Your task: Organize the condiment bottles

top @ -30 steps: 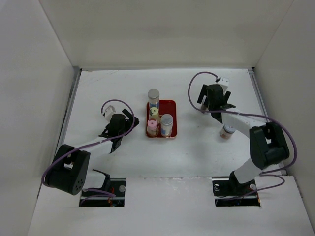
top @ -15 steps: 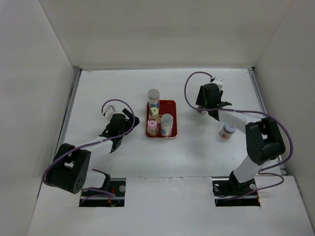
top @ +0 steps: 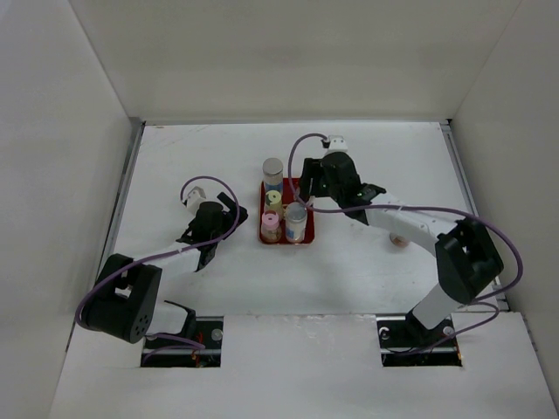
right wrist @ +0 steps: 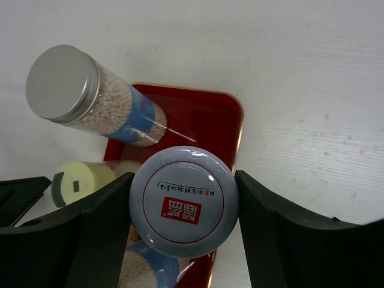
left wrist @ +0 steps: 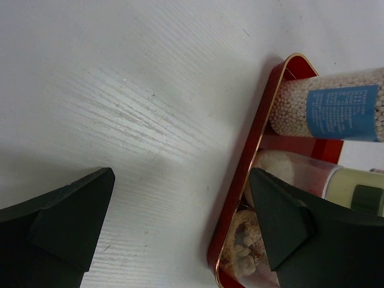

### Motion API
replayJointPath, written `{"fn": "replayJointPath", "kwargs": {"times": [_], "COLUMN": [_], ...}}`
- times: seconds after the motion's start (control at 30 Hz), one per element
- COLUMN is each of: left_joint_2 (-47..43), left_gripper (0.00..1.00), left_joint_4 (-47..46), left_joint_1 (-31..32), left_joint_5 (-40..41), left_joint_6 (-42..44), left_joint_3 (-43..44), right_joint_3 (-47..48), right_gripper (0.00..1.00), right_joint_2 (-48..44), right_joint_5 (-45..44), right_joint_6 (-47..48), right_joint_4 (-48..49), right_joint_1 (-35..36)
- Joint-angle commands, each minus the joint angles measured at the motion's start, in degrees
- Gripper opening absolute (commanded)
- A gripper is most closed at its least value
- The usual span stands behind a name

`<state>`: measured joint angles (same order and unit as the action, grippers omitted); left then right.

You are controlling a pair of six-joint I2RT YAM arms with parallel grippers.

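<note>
My right gripper (right wrist: 183,180) is shut on a condiment bottle with a bluish-grey cap (right wrist: 183,201), held over the right side of the red tray (right wrist: 210,114). From above, the right gripper (top: 316,185) hides that bottle. In the tray stand a grey-capped bottle (top: 273,168), a pale yellow one (top: 272,199), a pink one (top: 272,218) and a bluish-capped one (top: 297,214). Another bottle (top: 398,238) stands on the table to the right, half hidden by the arm. My left gripper (top: 218,223) is open and holds nothing, just left of the tray (left wrist: 252,156).
White walls enclose the table on the left, back and right. The purple cables loop above both wrists. The right forearm stretches across the table between the tray and the lone bottle.
The right arm has swung left from the table's right side to above the tray, its jaws now shut on a bottle. The left arm has not moved.
</note>
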<state>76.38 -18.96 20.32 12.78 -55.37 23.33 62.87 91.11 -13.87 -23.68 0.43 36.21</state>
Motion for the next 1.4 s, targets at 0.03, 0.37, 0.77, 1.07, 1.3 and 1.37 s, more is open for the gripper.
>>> {"fn": "replayJointPath", "kwargs": {"times": [0.03, 0.37, 0.77, 1.07, 1.3, 1.37], "left_joint_2": [-1.32, -0.71, -0.71, -1.06, -0.53, 0.17], "left_gripper": [1.0, 1.0, 1.0, 1.0, 1.0, 1.0], "left_joint_4": [0.24, 0.24, 0.24, 0.24, 0.24, 0.15], "left_joint_1": [-0.15, 0.03, 0.12, 0.2, 0.47, 0.47], "left_joint_5": [-0.82, -0.91, -0.73, -0.82, -0.91, -1.0], "left_joint_6": [-0.44, -0.44, -0.44, -0.44, -0.52, -0.52], "left_joint_3": [-0.74, -0.57, -0.57, -0.57, -0.48, -0.22], "right_joint_3": [5.24, 6.47, 6.74, 4.29, -14.77, -19.35], "right_gripper": [0.5, 0.56, 0.89, 0.87, 0.92, 0.97], "right_joint_2": [2.92, 7.76, 5.84, -2.68, -21.57, -26.58], "right_joint_5": [4.02, 6.13, 3.94, -2.99, -22.85, -27.07], "right_joint_6": [-2.68, -4.09, -5.32, -5.85, -4.36, -4.7], "right_joint_4": [5.64, 3.09, 1.95, 1.6, 0.37, -2.7], "right_joint_1": [1.27, 2.07, 1.9, -4.42, -14.79, -18.31]}}
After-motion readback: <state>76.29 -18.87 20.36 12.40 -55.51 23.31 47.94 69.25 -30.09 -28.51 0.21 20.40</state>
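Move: The lavender-lidded jar is already gripped in the right hand, and its place is the free far-right spot of the red tray, about 3 cm left, 1 cm back and 11 cm below. Beyond it on the left stands the silver-lidded bottle, some 9 cm left and 2 cm farther out than the hand; the yellow-lidded bottle is 9 cm left, 4 cm back. The other silver-topped bottle is 4 cm left, 8 cm back. From the idle left hand the spot lies roughly 16 cm right, about level ahead. The lavender-lidded jar is lowered about 6 cm and eased some 3 cm left into the tray's far-right spot by the right hand, fingers tipping slightly further down. After a brief hold the fingers open and let go of the jar; the empty hand climbs about 10 cm, then swings quickly right, away from the tray, turning clockwise some 35 degrees. ##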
